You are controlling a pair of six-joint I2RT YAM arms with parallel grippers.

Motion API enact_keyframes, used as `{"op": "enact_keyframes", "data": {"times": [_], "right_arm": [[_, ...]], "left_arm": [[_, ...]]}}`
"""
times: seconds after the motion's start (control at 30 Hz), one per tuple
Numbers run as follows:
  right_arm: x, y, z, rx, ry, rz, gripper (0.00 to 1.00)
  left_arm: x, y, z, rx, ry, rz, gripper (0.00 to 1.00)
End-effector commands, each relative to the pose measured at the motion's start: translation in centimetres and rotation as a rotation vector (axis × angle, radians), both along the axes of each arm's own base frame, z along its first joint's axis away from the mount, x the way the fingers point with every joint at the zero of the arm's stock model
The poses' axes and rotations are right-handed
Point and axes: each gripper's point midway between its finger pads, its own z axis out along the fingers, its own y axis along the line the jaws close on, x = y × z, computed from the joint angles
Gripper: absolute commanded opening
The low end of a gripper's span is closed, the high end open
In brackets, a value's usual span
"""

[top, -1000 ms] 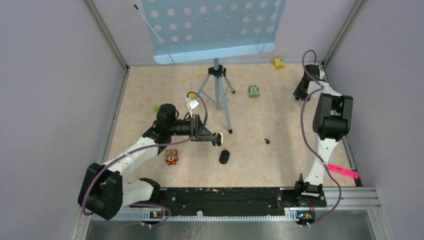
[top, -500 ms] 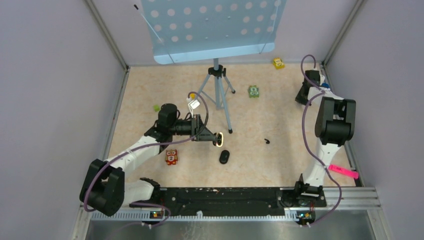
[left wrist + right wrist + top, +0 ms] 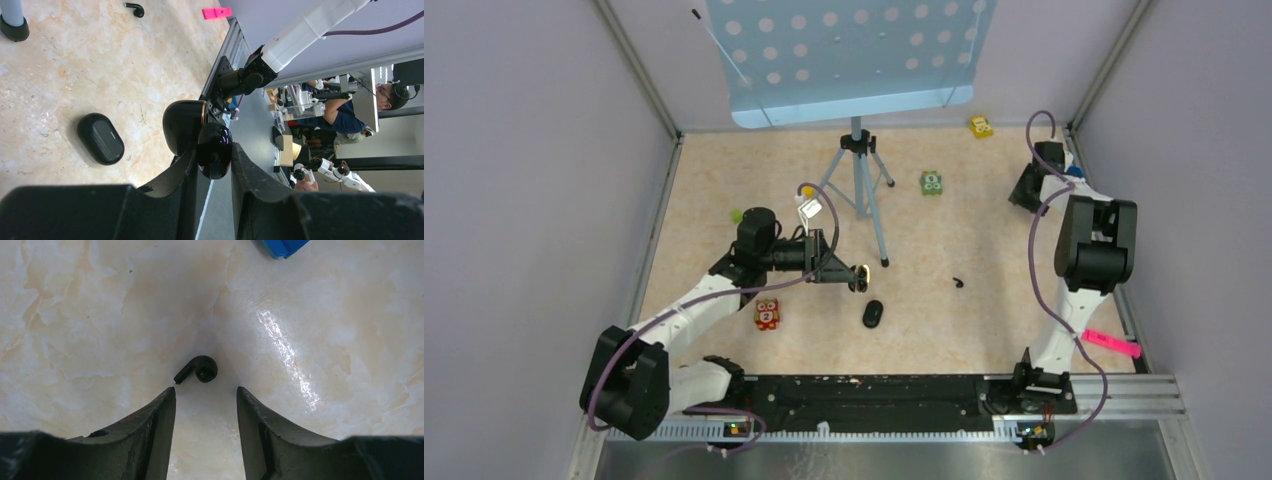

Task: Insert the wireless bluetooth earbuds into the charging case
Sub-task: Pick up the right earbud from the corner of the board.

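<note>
My left gripper (image 3: 857, 276) is shut on a glossy black hinged case (image 3: 214, 150), its lid (image 3: 182, 126) swung open, held above the table. A second closed black oval pod (image 3: 873, 313) lies on the table just below it and also shows in the left wrist view (image 3: 100, 138). One tiny black earbud (image 3: 959, 283) lies right of the pod and shows in the left wrist view (image 3: 135, 9). My right gripper (image 3: 1027, 188) is open at the far right corner. Another earbud (image 3: 198, 370) lies on the table just beyond its fingertips (image 3: 169, 396).
A tripod (image 3: 861, 190) carrying a blue perforated board stands mid-table. A green block (image 3: 932, 183), a yellow block (image 3: 981, 126), an orange owl block (image 3: 767, 314) and a pink marker (image 3: 1110, 342) lie around. A blue toy (image 3: 282, 246) sits near the right gripper.
The right arm's elbow has shifted slightly right and its gripper has settled at the far right corner. The left gripper still holds the case in about the same place.
</note>
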Motion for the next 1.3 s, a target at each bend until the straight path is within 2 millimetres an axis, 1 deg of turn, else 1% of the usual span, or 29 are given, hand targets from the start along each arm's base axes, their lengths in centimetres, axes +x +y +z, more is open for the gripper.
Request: {"op": "enact_keyframes", "data": {"times": [0.0,0.17,0.27,0.4,0.5,0.7,0.83,0.87,0.9,1.03,1.13,1.2,1.27], "right_arm": [[0.1,-0.5,1.9,0.011,-0.023,-0.047,0.47],[1.4,-0.4,1.9,0.042,-0.028,-0.074,0.47],[2.0,-0.5,1.5,0.055,-0.020,-0.087,0.46],[2.1,-0.7,0.6,0.050,-0.002,-0.099,0.40],[2.0,-1.1,0.3,0.028,0.015,-0.108,0.38],[1.7,-2.0,0.0,-0.024,0.036,-0.118,0.35],[1.9,-2.1,-0.3,-0.031,0.051,-0.110,0.29],[1.8,-2.0,-0.3,-0.027,0.050,-0.108,0.28],[1.9,-1.9,-0.2,-0.024,0.043,-0.106,0.24],[2.3,-1.4,-0.4,-0.002,0.026,-0.085,0.22],[2.4,-1.0,-0.2,0.016,0.020,-0.062,0.15],[2.4,-0.5,0.4,0.033,-0.006,-0.043,0.12],[2.5,0.6,1.4,0.071,-0.056,0.006,0.12]], "left_arm": [[-0.1,0.0,0.7,-0.018,-0.050,-0.012,0.00],[0.2,-0.2,0.8,-0.026,-0.048,-0.014,0.00],[0.4,-0.4,1.1,-0.045,-0.047,-0.021,0.00],[0.6,-0.5,0.9,-0.043,-0.036,-0.029,0.00],[0.5,-0.5,0.6,-0.040,-0.034,-0.033,0.00],[0.4,-0.5,0.3,-0.036,-0.028,-0.035,0.00],[0.4,-0.5,0.2,-0.032,-0.027,-0.033,0.00],[0.5,-0.5,0.2,-0.032,-0.027,-0.033,0.00],[0.5,-0.5,0.2,-0.031,-0.025,-0.031,0.00],[0.5,-0.5,0.2,-0.032,-0.024,-0.033,0.00],[0.5,-0.5,0.1,-0.027,-0.023,-0.032,0.00],[0.5,-0.5,0.0,-0.025,-0.021,-0.031,0.00],[0.5,-0.5,-0.1,-0.024,-0.016,-0.031,0.00]]}}
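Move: The right hand's open fingers stand just short of the right earbud: about 2 cm ahead of the hand, 1 cm to its right and 1 cm below. The blue toy car is some 7 cm ahead and 14 cm to the right, about level in height. Roughly 6 cm ahead and 22 cm to the left sits the green toy. For the left hand, still holding a black case piece, that earbud is about 31 cm ahead, 45 cm right and 18 cm below. The right hand hops up just under 1 cm and sinks back to its height close above the board, going forward about 2 cm in all so that the open tips come either side of the earbud, then drifts about 1 cm to the right while the fingers close. The wrist keeps its forward-and-down slant, turning only some 5 degrees clockwise, and by the end the two fingertips pinch the earbud's round head between them, low over the board and without lifting. ##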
